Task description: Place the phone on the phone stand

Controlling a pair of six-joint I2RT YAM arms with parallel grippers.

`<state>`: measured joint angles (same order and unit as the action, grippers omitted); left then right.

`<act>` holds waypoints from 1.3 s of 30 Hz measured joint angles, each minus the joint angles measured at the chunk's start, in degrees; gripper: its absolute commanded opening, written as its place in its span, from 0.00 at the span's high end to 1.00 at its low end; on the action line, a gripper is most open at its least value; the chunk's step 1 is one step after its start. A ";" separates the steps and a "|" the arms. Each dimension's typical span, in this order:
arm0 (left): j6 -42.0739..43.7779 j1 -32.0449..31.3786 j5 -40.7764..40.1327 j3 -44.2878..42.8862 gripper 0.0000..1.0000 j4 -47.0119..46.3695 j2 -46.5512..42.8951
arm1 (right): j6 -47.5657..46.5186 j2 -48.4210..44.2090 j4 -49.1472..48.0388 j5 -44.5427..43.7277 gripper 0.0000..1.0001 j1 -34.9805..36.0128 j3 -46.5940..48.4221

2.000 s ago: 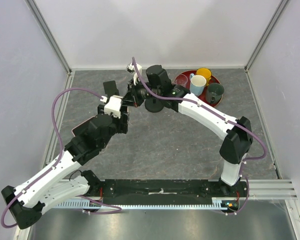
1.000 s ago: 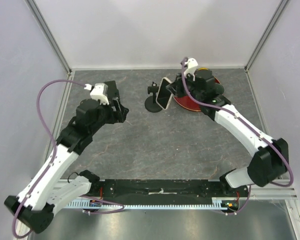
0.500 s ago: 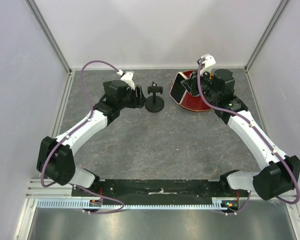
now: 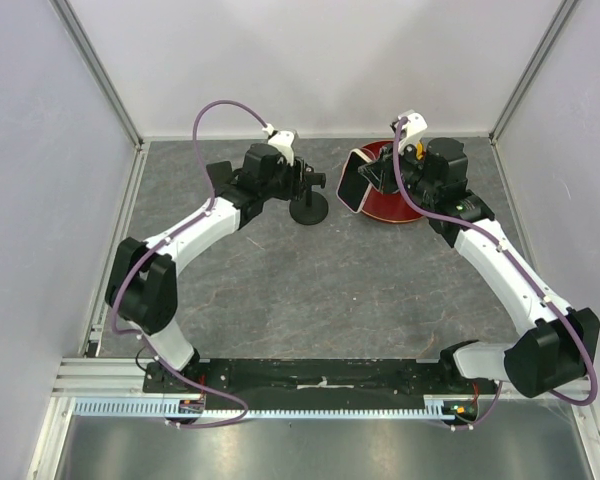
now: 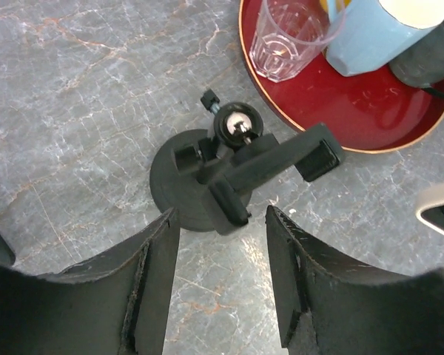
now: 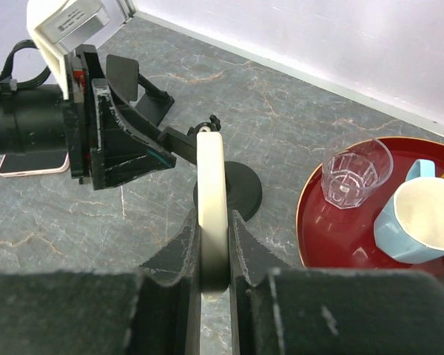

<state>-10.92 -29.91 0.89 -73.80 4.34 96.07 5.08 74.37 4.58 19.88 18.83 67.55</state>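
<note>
The phone [image 6: 210, 170] is a white-edged slab, seen edge-on in the right wrist view, with my right gripper [image 6: 214, 216] shut on it. From above, the phone [image 4: 350, 185] hangs upright just right of the phone stand [image 4: 308, 205]. The phone stand [image 5: 189, 181] is black, with a round base, a ball joint and a tilted clamp arm. My left gripper [image 5: 222, 213] is open at the stand's top, the clamp arm's lower end at its fingertips. Nothing sits between its fingers [image 5: 157, 274]. In the top view, the left gripper [image 4: 298, 182] is at the stand's left side.
A red tray [image 4: 395, 210] lies right of the stand, partly under my right gripper. On it stand a clear glass [image 5: 288, 37], a light blue cup [image 5: 370, 37] and a dark cup [image 5: 429, 63]. A flat pale-rimmed device [image 6: 33, 164] lies on the table under my left arm.
My left gripper has swung right, up to the stand, and its jaws have narrowed. My right gripper, holding the phone, has shifted right, past the stand.
</note>
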 measured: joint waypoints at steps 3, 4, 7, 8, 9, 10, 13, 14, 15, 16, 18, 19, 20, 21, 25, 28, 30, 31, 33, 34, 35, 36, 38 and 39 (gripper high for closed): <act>0.42 -0.02 -0.85 -1.70 0.41 0.07 1.62 | -0.04 0.00 0.00 0.33 1.00 -0.09 -0.02; 0.57 -0.02 -0.90 -2.21 0.42 0.11 1.92 | -0.15 0.02 0.00 0.52 1.00 -0.11 -0.02; 0.98 -0.02 -1.05 -3.61 0.48 0.26 2.60 | -0.59 0.20 0.04 1.18 1.00 -0.22 -0.02; 1.16 -0.02 -1.07 -4.07 0.51 0.26 2.80 | -0.81 0.31 0.22 1.33 1.00 -0.26 -0.02; 1.31 -0.02 -1.11 -4.35 0.53 0.28 2.93 | -1.01 0.44 0.46 1.42 1.00 -0.26 -0.02; 1.46 -0.02 -1.16 -4.52 0.57 0.28 3.02 | -1.25 0.55 0.70 1.51 1.00 -0.26 -0.02; 2.08 -0.13 -1.05 -4.87 0.60 0.31 3.32 | -1.99 0.81 1.44 1.57 1.00 -0.26 -0.02; 2.27 -0.20 -1.03 -5.03 0.60 0.31 3.43 | -2.19 0.81 1.68 1.62 1.00 -0.26 -0.02; 2.38 -0.22 -1.01 -5.14 0.60 0.33 3.54 | -2.34 0.81 1.90 1.70 1.00 -0.26 -0.02; 2.43 -0.22 -0.94 -5.18 0.58 0.31 3.65 | -2.40 0.81 2.05 1.77 1.00 -0.26 -0.02; 2.49 -0.24 -0.81 -5.31 0.56 0.39 3.74 | -2.45 0.83 2.25 1.99 1.00 -0.26 -0.02; 2.51 -0.24 -0.81 -5.33 0.54 0.55 3.74 | -2.51 0.83 2.38 2.14 1.00 -0.26 -0.02; 2.51 -0.22 -0.81 -5.35 0.55 0.74 3.74 | -2.56 0.83 2.45 2.25 1.00 -0.26 -0.02; 2.51 -0.22 -0.83 -5.35 0.57 0.94 3.74 | -2.60 0.83 2.49 2.36 1.00 -0.26 -0.02; 2.97 -0.22 -0.83 -5.35 0.86 1.73 3.74 | -2.93 1.01 2.56 3.06 1.00 -0.31 -0.02; 4.17 -0.22 -0.76 -5.66 0.98 2.40 3.74 | -3.39 1.33 2.86 4.00 1.00 -0.31 -0.02; 5.01 -0.22 -0.28 -6.03 0.98 3.34 3.74 | -3.89 1.46 3.45 4.94 1.00 -0.31 -0.02; 5.46 -0.15 0.13 -6.03 0.98 3.50 3.67 | -4.52 1.49 3.89 5.49 1.00 -0.31 -0.02; 6.86 0.09 1.55 -5.92 0.98 4.59 3.13 | -6.05 1.49 4.68 7.04 1.00 -0.31 -0.02; 7.69 0.22 2.45 -5.60 0.98 4.85 2.75 | -7.04 1.49 5.16 8.24 1.00 -0.31 -0.02; 8.70 0.37 3.50 -4.85 0.98 5.31 1.95 | -8.13 1.49 5.88 9.68 1.00 -0.31 -0.02; 9.55 0.44 4.59 -4.09 0.98 5.88 0.92 | -9.11 1.49 6.54 10.95 1.00 -0.31 -0.02; 11.21 0.44 7.26 -2.45 0.98 8.22 -1.53 | -10.88 1.49 7.85 13.90 1.00 -0.31 -0.02; 11.56 0.39 8.15 -2.12 0.98 9.01 -2.08 | -11.56 1.49 8.48 15.41 1.00 -0.31 -0.02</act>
<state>0.64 -29.52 9.04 -75.92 13.34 94.00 -6.48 75.85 13.06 35.29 18.52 67.53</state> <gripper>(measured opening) 0.101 0.188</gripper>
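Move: The left hand, fingers parted, is almost at the phone stand's bracket: its middle is about 2 cm ahead, 4 cm to the right and roughly level. The phone, upright in the right hand, is some 12 cm to the left hand's right, 3 cm back and higher; the drinking glass is about 12 cm ahead, 17 cm right and lower. From the right hand the bracket is some 7 cm ahead, 10 cm left and 11 cm below. The left hand edges about 2 cm forward, shuts its fingers on the left end of the stand's bracket, then draws back some 4 cm towards the robot, turning about 10 degrees clockwise and dragging the stand by that pinched end. The right hand keeps its grip on the phone and, mostly late on, sinks about 3.5 cm and comes back 3 cm with a little left, turning some 15 degrees counter-clockwise, which brings it nearer the bracket. ##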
